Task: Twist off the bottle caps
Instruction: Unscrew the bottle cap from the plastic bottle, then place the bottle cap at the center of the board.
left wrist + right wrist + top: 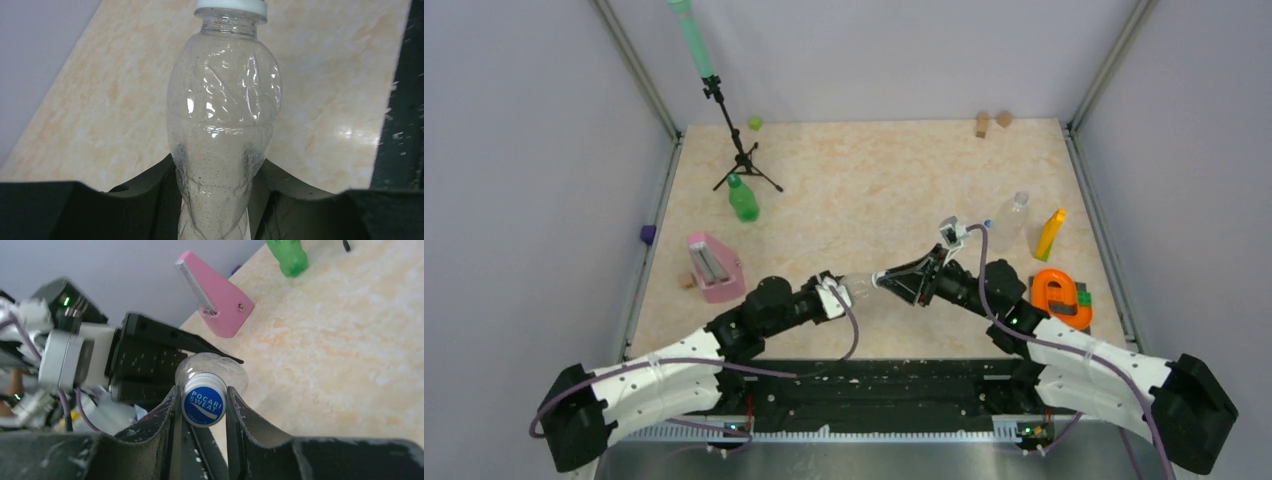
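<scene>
My left gripper (839, 295) is shut on the lower body of a clear bottle (223, 100), held level above the table's near middle. The bottle's neck points toward my right gripper (886, 281). In the right wrist view the blue bottle cap (203, 401), printed in white, sits between the right fingers (172, 415), and both pads press on its sides. The left fingers (150, 200) squeeze the bottle's base inward. A green bottle (743, 199) with a dark green cap stands at the back left. Another clear bottle (1009, 220) is at the right.
A pink wedge-shaped block (714, 267) sits left of the left arm. A black tripod (739, 150) stands behind the green bottle. A tall yellow block (1050, 234) and an orange object (1059, 295) are at the right edge. Small wooden blocks (992, 121) lie at the back.
</scene>
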`<move>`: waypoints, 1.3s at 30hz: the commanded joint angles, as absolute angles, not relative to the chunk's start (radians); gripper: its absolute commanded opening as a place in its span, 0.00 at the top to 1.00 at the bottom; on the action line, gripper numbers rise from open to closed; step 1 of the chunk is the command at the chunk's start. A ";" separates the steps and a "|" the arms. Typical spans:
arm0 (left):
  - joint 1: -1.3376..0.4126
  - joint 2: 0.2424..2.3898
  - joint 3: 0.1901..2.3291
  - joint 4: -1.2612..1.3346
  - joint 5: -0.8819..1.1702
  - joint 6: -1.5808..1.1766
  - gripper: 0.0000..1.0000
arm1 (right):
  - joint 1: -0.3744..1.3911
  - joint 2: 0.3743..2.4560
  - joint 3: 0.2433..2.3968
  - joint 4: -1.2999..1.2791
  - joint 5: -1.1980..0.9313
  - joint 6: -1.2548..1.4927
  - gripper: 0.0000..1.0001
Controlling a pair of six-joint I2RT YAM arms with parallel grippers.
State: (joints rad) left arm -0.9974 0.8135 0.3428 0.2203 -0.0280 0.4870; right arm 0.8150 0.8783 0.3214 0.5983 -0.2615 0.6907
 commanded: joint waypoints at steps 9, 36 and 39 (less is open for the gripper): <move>-0.601 1.010 0.583 0.004 1.016 0.232 1.00 | 0.821 0.756 0.549 0.188 -0.714 -0.313 1.00; -0.526 0.689 0.334 0.382 0.589 0.005 1.00 | 0.735 1.357 1.028 -0.253 0.486 0.180 1.00; -0.526 0.680 0.343 0.337 0.586 0.005 1.00 | 0.709 1.455 1.069 -0.296 0.514 0.236 1.00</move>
State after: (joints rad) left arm -0.5255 0.6983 0.3382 0.2611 0.6338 0.0399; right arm 0.7509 1.3548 1.0065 -0.1276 0.3721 0.0601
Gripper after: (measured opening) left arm 0.456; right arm 0.288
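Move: The bottle cap is already between the right fingers, still on the bottle that the left hand grips; it lies about 9 cm right of the left hand point and 5 cm above, level in reach. From the right hand, an earlier loose cap stands some 30 cm ahead, 30 cm right and 20 cm below; the opened clear bottle is about 23 cm ahead, 33 cm right and 11 cm below. Right wrist unscrews the cap some 65 degrees against the left's counter-turned bottle, then swings it 20 cm forward. ##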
